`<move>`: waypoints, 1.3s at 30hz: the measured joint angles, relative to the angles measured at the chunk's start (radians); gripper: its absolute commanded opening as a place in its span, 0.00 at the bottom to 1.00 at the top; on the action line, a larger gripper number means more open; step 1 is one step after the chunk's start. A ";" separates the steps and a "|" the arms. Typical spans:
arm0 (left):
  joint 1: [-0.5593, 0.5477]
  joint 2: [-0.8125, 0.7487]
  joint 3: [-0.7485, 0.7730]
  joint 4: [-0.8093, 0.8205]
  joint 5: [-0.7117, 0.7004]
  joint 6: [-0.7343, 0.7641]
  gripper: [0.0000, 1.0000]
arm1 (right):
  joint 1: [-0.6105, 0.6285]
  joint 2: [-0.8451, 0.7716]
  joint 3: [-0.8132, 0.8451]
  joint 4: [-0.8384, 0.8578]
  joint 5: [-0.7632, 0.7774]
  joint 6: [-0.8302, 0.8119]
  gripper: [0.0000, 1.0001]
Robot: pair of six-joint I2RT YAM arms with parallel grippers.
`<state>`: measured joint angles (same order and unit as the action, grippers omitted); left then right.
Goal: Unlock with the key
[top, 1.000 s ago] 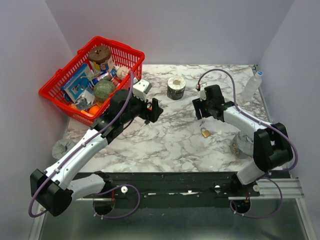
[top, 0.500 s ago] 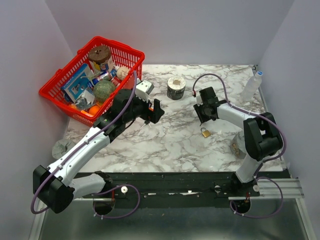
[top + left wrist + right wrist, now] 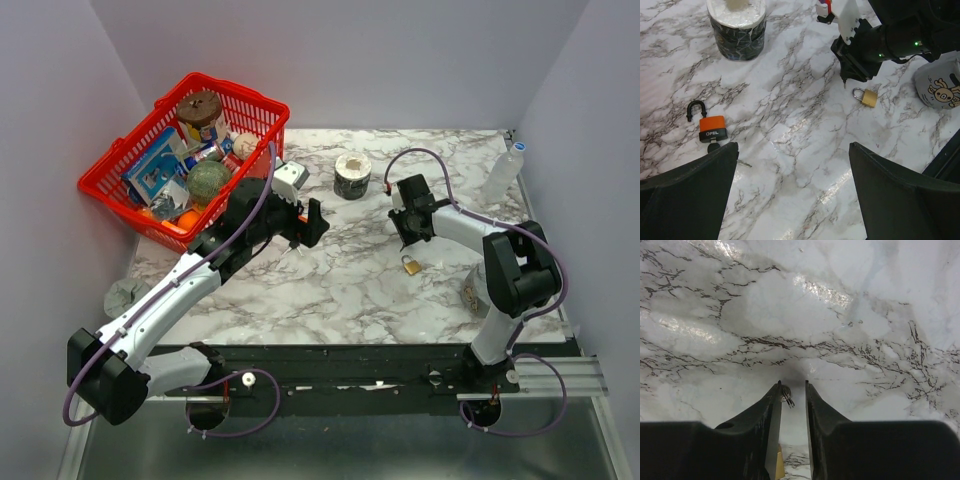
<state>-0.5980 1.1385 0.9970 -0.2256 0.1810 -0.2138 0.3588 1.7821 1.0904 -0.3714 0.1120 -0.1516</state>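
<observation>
The key lies on the marble just below the orange-and-black padlock. Its black head touches the lock's underside, and its thin blade pokes out past my left finger. My left gripper hovers wide open above the bare marble to the right of them; from above, that gripper hides most of the lock but not the key's blade. A small brass padlock lies by my right gripper. That gripper points down at the marble with only a narrow gap between its fingers. A tiny silvery metal bit sits against the left fingertip.
A red basket full of items stands at the back left. A tape roll sits at mid-back and a bottle at the back right. A cartoon mug stands near the right arm.
My right gripper's fingers have closed from wide apart to a narrow gap while the arm folded in and tipped down toward the marble. The left arm barely shifted.
</observation>
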 measured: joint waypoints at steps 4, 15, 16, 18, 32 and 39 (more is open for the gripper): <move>0.000 0.000 0.000 0.000 0.000 -0.001 0.99 | 0.000 0.000 0.001 -0.007 -0.002 0.000 0.23; -0.007 0.000 0.000 0.000 0.000 -0.013 0.99 | 0.000 -0.003 0.001 -0.017 -0.050 -0.005 0.01; -0.007 0.000 0.000 0.000 0.000 -0.015 0.99 | 0.000 -0.004 0.001 -0.018 -0.056 -0.003 0.01; -0.007 0.000 0.000 0.000 0.002 -0.016 0.99 | 0.000 -0.016 0.001 -0.024 -0.080 0.003 0.01; -0.038 -0.016 -0.058 0.106 0.198 -0.021 0.99 | 0.118 -0.454 -0.018 -0.069 -0.389 0.206 0.01; -0.046 -0.047 -0.127 0.212 0.338 -0.033 0.99 | 0.155 -0.599 -0.018 -0.007 -0.541 0.395 0.01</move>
<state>-0.6437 1.0912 0.8703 -0.0132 0.5194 -0.2470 0.5140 1.1835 1.0725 -0.3786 -0.4290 0.2432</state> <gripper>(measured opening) 0.988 0.013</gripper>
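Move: The small key lies on the table practically between the right fingertips, about 1 cm below the right hand. The brass padlock is some 6 cm back and 2 cm right of that hand; the white roll stands roughly 18 cm ahead and 15 cm left. From the left hand the key lies about 10 cm ahead, 26 cm right and 24 cm down. Right fingers pinch the key, then carry it up some 22 cm, left and back; left hand goes back-right. ##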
